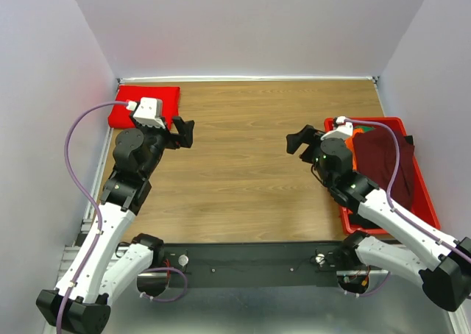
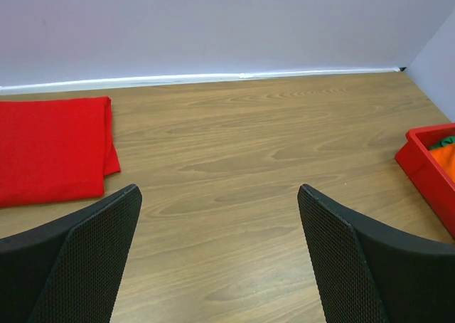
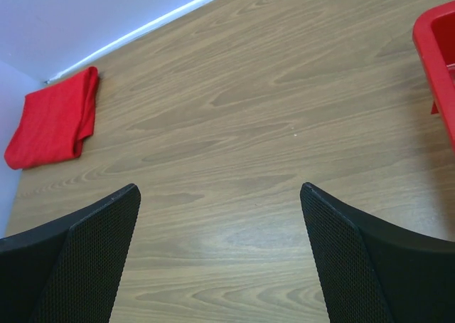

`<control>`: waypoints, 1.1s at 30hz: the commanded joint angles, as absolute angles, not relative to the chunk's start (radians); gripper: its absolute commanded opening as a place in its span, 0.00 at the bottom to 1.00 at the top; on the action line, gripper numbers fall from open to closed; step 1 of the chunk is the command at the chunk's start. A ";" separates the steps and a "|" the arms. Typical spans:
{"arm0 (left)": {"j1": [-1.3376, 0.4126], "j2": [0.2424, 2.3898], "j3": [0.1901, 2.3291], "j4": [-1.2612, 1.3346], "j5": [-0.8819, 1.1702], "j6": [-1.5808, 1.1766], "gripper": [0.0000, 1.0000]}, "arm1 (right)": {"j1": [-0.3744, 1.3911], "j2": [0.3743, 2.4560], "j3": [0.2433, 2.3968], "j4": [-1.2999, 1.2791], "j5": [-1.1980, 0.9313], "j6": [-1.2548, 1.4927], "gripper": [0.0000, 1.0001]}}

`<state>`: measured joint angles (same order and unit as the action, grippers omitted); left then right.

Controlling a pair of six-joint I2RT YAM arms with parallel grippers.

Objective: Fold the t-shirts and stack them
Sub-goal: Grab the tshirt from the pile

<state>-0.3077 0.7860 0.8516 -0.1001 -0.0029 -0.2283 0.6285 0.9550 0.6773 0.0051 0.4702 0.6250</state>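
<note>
A bright red t-shirt (image 1: 144, 106) lies folded flat in the table's far left corner; it also shows in the left wrist view (image 2: 50, 149) and the right wrist view (image 3: 53, 117). A dark maroon t-shirt (image 1: 377, 161) lies crumpled in the red bin (image 1: 428, 201) on the right. My left gripper (image 1: 185, 133) hovers just right of the red shirt, open and empty (image 2: 219, 245). Beside the bin's left edge, my right gripper (image 1: 300, 143) faces the table's middle, open with only bare wood between its fingers (image 3: 220, 245).
The red bin (image 2: 426, 166) also holds an orange cloth (image 1: 362, 132) at its far end, seen in the left wrist view too (image 2: 446, 156). The bin's corner shows in the right wrist view (image 3: 437, 45). Pale walls close the table on three sides.
</note>
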 commanded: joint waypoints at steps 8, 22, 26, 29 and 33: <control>-0.307 0.776 0.841 -0.103 0.018 -0.216 0.98 | 0.626 1.064 0.814 -0.206 0.716 0.637 1.00; -0.307 0.784 0.836 -0.097 0.058 -0.225 0.98 | 0.101 1.229 0.922 -0.371 0.679 0.704 1.00; -0.307 0.787 0.838 -0.095 0.075 -0.227 0.98 | -0.023 1.346 0.995 -0.371 0.695 0.716 1.00; -0.307 0.781 0.833 -0.095 0.074 -0.227 0.98 | -0.066 1.402 1.006 -0.371 0.676 0.735 1.00; -0.307 0.769 0.831 -0.097 0.071 -0.227 0.98 | -0.090 1.463 1.000 -0.371 0.698 0.738 1.00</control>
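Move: The maroon t-shirt lies in the red bin, its middle roughly 28 cm to the right hand's right, about level with it fore and aft and some 15 cm below. The orange shirt shows along the bin's left side, about 17 cm right, 2 cm ahead of the hand and a little lower; green cloth sits some 24 cm right and 10 cm ahead. From the left hand, the maroon t-shirt is about 68 cm right, level fore and aft, 26 cm below. Swinging to the right by about 27 cm after a slow start, the right hand crosses the bin's left rim and comes over the maroon t-shirt, sinking some 8 cm on the way. The wrist turns clockwise about 50 degrees and tips the fingers further down. They stay wide open, with no touch on the cloth to be seen. ##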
